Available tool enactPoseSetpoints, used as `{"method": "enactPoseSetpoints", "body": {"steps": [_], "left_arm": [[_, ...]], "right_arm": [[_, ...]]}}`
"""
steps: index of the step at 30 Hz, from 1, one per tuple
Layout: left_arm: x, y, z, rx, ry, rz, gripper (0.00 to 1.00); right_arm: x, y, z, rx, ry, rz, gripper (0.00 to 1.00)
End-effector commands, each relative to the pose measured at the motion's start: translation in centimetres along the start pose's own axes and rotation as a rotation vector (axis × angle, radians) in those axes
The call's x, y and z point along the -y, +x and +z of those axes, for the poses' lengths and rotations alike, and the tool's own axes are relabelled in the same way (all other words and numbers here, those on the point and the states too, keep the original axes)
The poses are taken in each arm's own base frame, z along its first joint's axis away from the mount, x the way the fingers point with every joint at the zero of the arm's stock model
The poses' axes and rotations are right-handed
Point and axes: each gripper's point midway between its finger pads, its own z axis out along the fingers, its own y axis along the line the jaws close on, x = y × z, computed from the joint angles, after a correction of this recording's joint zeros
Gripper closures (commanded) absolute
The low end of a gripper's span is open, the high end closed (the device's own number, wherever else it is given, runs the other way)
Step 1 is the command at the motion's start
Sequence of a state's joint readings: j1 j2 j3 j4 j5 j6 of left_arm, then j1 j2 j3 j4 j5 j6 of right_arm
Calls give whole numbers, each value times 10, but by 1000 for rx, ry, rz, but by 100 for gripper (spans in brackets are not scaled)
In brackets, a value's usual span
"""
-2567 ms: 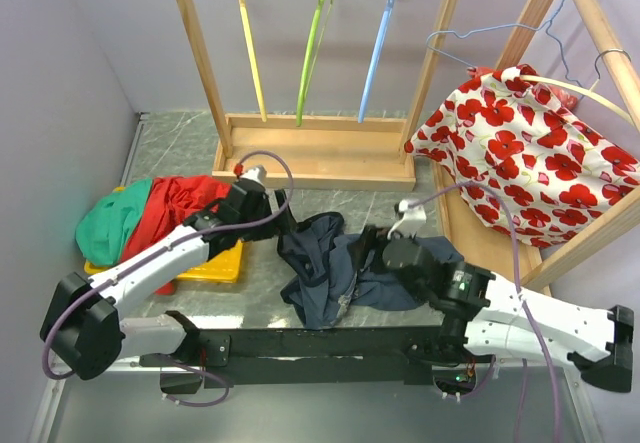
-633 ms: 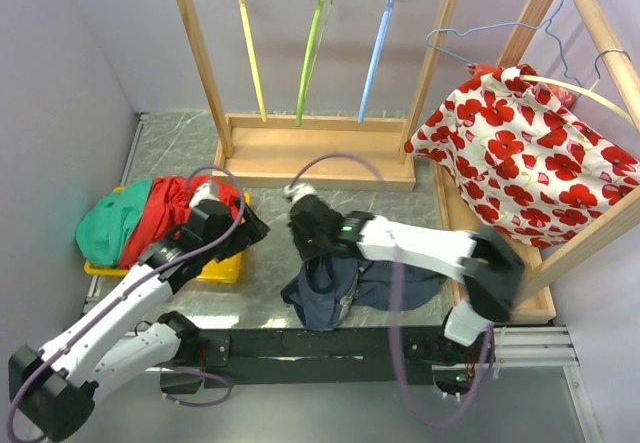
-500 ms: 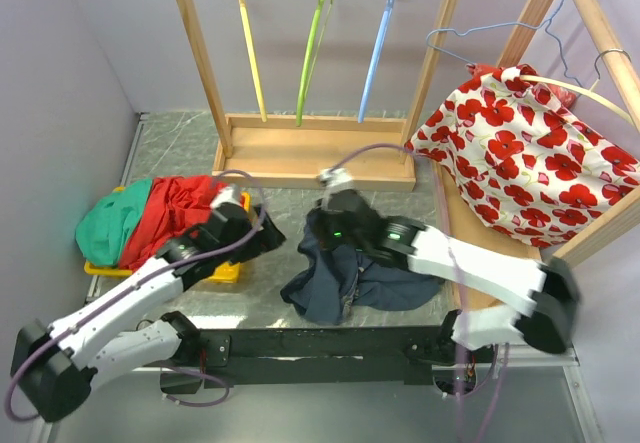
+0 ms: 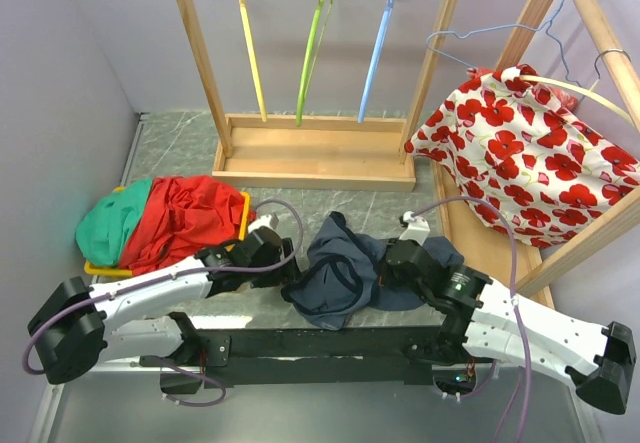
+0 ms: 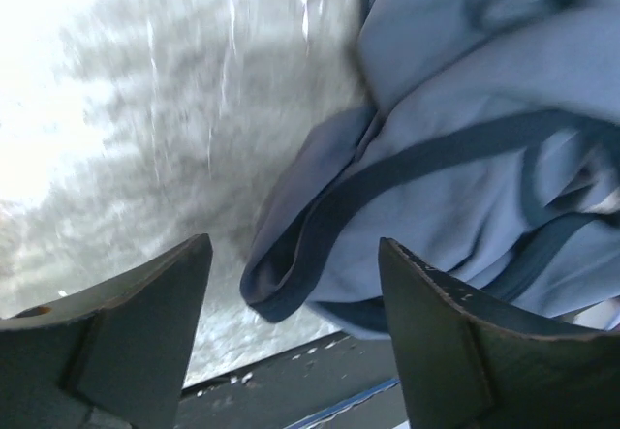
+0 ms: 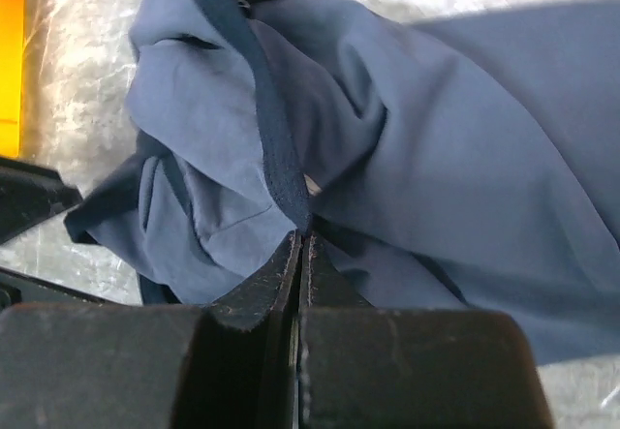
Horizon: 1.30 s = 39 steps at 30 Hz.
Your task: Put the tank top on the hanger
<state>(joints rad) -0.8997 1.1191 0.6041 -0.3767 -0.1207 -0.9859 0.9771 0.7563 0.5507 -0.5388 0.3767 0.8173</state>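
The navy tank top [image 4: 340,263] lies crumpled on the marbled table between both arms. The light blue hanger [image 4: 378,53] hangs on the wooden rack at the back, right of the others. My left gripper [image 4: 287,265] is open at the tank top's left edge; in the left wrist view its fingertips [image 5: 199,255] flank a folded hem of the tank top [image 5: 465,177] without touching it. My right gripper [image 4: 386,268] rests on the tank top's right side; in the right wrist view it [image 6: 300,237] is shut on a dark band of the tank top [image 6: 436,158].
A yellow hanger [image 4: 250,53] and a lime green hanger [image 4: 312,58] hang on the wooden rack [image 4: 310,158]. A red garment [image 4: 190,218] and a green garment [image 4: 110,228] lie on a yellow tray [image 4: 100,268] at the left. A floral cloth [image 4: 530,153] drapes a rack at the right.
My right arm has drawn back to the near right, its gripper on the tank top's right side. My left gripper has moved right to the tank top's left edge. The tank top is bunched differently.
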Motion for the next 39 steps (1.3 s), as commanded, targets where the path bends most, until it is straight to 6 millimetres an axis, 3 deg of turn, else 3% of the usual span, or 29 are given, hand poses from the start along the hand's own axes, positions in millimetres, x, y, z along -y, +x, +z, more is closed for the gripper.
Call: {"method": "enactPoseSetpoints", "body": {"steps": [1,7,8,10,11,12,13,14,15,16,17,18,19,20,22,23,25,26,28,29,32,34,35,37,38,39], "left_arm": [[5,21,4,-46,31,14,27],[7,42,11,-87,45,45,32],[7,42,12,-88,29,46,36],[-2,37,18,-57,-37,50,61],[3,26,16,-21,-48,41,71],[3,18,10,6,-65,40,87],[1,-3,6,98,-108,40,95],[25,-34,-9,183,-76,33,99],[27,-50,-21,231,-101,42,99],[36,-73,-34,304,-103,38,99],[57,-113,-60,430,-85,23,99],[64,-133,-76,491,-85,9,99],[72,-151,-92,541,-72,0,99],[86,-185,-123,630,-47,-22,99],[101,-219,-155,716,6,-51,99],[113,-243,-186,784,46,-47,99],[129,-264,-217,843,109,-43,99],[144,-280,-249,902,166,-33,99],[161,-290,-265,915,196,2,99],[171,-298,-290,942,237,-4,99],[187,-304,-300,938,280,23,99],[193,-297,-299,908,326,35,99],[191,-290,-283,875,313,48,99],[189,-280,-276,842,336,45,99],[183,-270,-255,800,313,60,99],[184,-266,-253,790,335,64,99]], "right_arm": [[7,-8,-5,52,25,111,100],[1,-19,-3,75,30,86,100],[0,-21,-3,82,29,81,100],[-7,-37,-9,116,28,69,100],[-11,-45,-12,136,19,66,100],[-23,-66,-22,178,-10,60,100],[-29,-79,-27,206,-16,52,100],[-35,-95,-35,246,-23,50,100],[-52,-125,-53,312,-62,45,100],[-59,-140,-58,339,-67,33,100],[-66,-158,-68,382,-70,26,100],[-81,-190,-92,454,-109,22,100],[-88,-205,-95,477,-101,9,100],[-101,-237,-122,546,-140,33,100],[-115,-268,-136,604,-149,-2,100],[-122,-301,-167,681,-182,31,100],[-131,-328,-183,737,-180,6,100],[-132,-353,-214,808,-202,41,100],[-135,-372,-226,853,-192,31,100],[-134,-388,-248,904,-205,55,100],[-136,-400,-261,927,-218,58,100],[-137,-396,-262,921,-241,57,100],[-136,-388,-249,897,-230,46,100],[-128,-379,-248,888,-235,65,100],[-124,-369,-231,857,-210,58,100],[-118,-364,-238,865,-222,76,100]]}}
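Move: The tank top's free near-left corner lies just under the open left gripper: about 3 cm back, 1 cm to its right and 4 cm down. The cloth's bulk is heaped roughly 19 cm to this gripper's right, level with it; the yellow tray of clothes is about 29 cm left and 10 cm ahead, and the rack base some 30 cm ahead, 6 cm right. From the right gripper, already pinching the top, that corner is about 23 cm left, 3 cm back and 8 cm down. Bring the left gripper back and down a few centimetres onto the tank top's free corner and shut its fingers on it while the right holds nearly still, keeping its pinch. Then raise both together about 45 cm and some 10 cm forward, in front of the rack's hangers, swinging the fingers up by some 50 degrees until they point at the rack. ##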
